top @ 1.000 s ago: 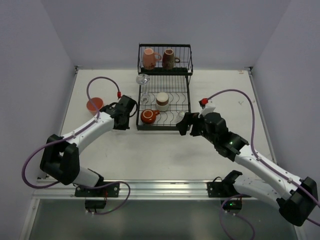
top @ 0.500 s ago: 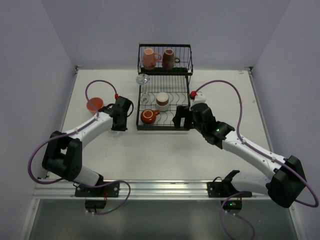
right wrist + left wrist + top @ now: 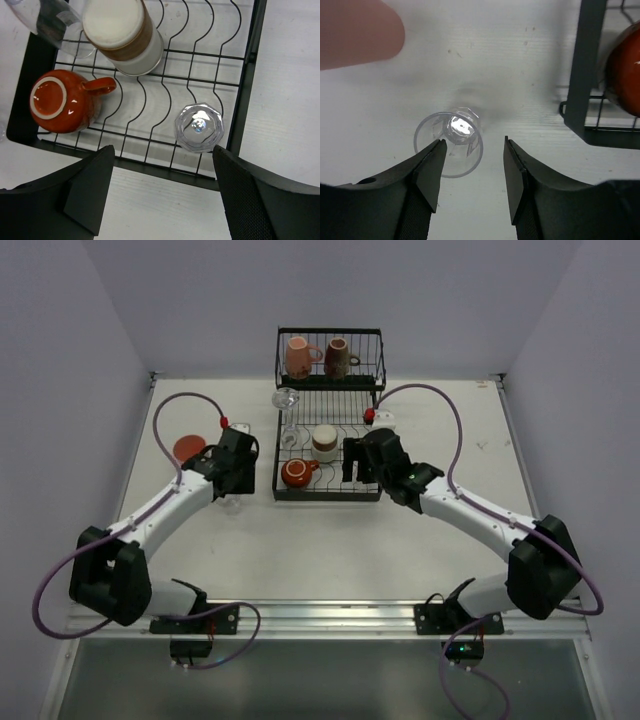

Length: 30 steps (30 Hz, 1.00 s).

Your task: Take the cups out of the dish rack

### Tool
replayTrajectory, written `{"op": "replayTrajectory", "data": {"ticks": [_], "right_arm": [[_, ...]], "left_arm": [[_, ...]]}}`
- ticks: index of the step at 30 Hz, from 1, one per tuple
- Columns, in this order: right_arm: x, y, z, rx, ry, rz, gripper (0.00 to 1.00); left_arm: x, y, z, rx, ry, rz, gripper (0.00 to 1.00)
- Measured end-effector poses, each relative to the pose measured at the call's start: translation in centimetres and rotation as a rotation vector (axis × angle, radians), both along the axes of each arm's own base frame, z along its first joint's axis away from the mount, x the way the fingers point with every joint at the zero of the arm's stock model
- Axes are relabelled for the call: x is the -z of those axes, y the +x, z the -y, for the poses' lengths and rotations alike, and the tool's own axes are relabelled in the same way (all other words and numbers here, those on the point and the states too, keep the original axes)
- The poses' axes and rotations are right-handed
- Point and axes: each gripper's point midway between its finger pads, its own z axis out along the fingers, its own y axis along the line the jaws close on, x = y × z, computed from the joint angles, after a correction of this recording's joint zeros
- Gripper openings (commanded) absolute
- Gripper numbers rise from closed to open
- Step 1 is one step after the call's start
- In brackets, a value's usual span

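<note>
The black dish rack holds a pink mug and a dark brown mug on its raised tier. On the flat tier are a white-and-brown cup, an orange-red handled cup, a tilted clear glass and an upturned faceted clear glass. My right gripper hovers open above the rack's front edge, the faceted glass just beyond its right finger. My left gripper is open over the table. A clear glass stands free there by its left fingertip. A salmon tumbler rests farther left.
The rack's front left corner post stands close to the right of my left gripper. Purple cables loop above both arms. Grey walls enclose the table on three sides.
My left gripper has opened and let go of the clear glass on the table. My right arm has swung left and forward over the rack's front edge, its jaws slightly narrower.
</note>
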Motion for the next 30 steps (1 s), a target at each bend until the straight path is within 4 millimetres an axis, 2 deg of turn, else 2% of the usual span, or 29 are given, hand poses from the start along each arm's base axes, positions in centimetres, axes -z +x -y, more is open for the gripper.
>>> {"op": "replayTrajectory", "data": {"ticks": [1, 3, 6, 8, 11, 14, 17, 23, 25, 27, 28, 30], "right_arm": [[0.2, 0.3, 0.2, 0.012, -0.012, 0.000, 0.81], [0.5, 0.4, 0.7, 0.025, -0.029, -0.006, 0.81], [1.2, 0.6, 1.3, 0.047, -0.054, -0.019, 0.81], [1.9, 0.8, 1.5, 0.055, -0.070, -0.031, 0.81], [3.4, 0.9, 1.7, 0.063, -0.098, -0.060, 0.79], [4.9, 0.9, 1.7, 0.062, -0.126, -0.091, 0.73], [5.8, 1.2, 1.7, 0.062, -0.149, -0.112, 0.71], [5.6, 2.4, 1.6, 0.081, -0.156, -0.106, 0.70], [5.5, 2.9, 1.8, 0.090, -0.161, -0.103, 0.59], [5.8, 3.3, 2.0, 0.102, -0.170, -0.105, 0.54], [5.9, 3.4, 2.2, 0.107, -0.172, -0.106, 0.42], [5.8, 3.6, 2.3, 0.112, -0.175, -0.102, 0.35]], "left_arm": [[-1.0, 0.2, 0.0, -0.001, -0.013, 0.034, 0.64], [-3.7, 0.7, 0.2, 0.001, -0.047, 0.116, 0.72], [-8.3, 1.4, 0.7, 0.010, -0.120, 0.267, 0.78], [-11.7, 1.5, 1.2, 0.027, -0.188, 0.378, 0.78], [-15.3, 0.9, 2.1, 0.069, -0.281, 0.485, 0.78], [-17.9, -0.3, 3.3, 0.127, -0.387, 0.561, 0.78], [-18.7, -2.2, 4.3, 0.182, -0.479, 0.587, 0.78], [-17.2, -5.8, 6.3, 0.284, -0.631, 0.536, 0.78], [-16.8, -6.7, 7.0, 0.314, -0.674, 0.512, 0.78], [-16.7, -7.4, 7.5, 0.336, -0.711, 0.493, 0.78], [-16.7, -7.7, 7.8, 0.348, -0.729, 0.487, 0.78], [-16.7, -8.3, 8.2, 0.365, -0.759, 0.480, 0.78]]}}
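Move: The right hand's next pick, the upside-down rack glass, lies about 4 cm ahead, 2 cm right and 7 cm below. The red mug is about 15 cm left of that glass, level with it; the brown-white cup is 9 cm left of it and 7 cm beyond. From the left hand, the red mug lies roughly 15 cm right and 5 cm ahead; the just-placed glass stands 4 cm below, 1 cm back, and the pink cup 9 cm ahead, 8 cm left. Down about 6 cm, then forward some 3 cm with a little drift right, the right hand brings its fingers either side of the rack glass and narrows them until they begin to pinch its sides. The left hand rises some 17 cm clear of the placed glass, opening wider, then backs off to the right as its fingers swing up and rightward by about 55 degrees. ##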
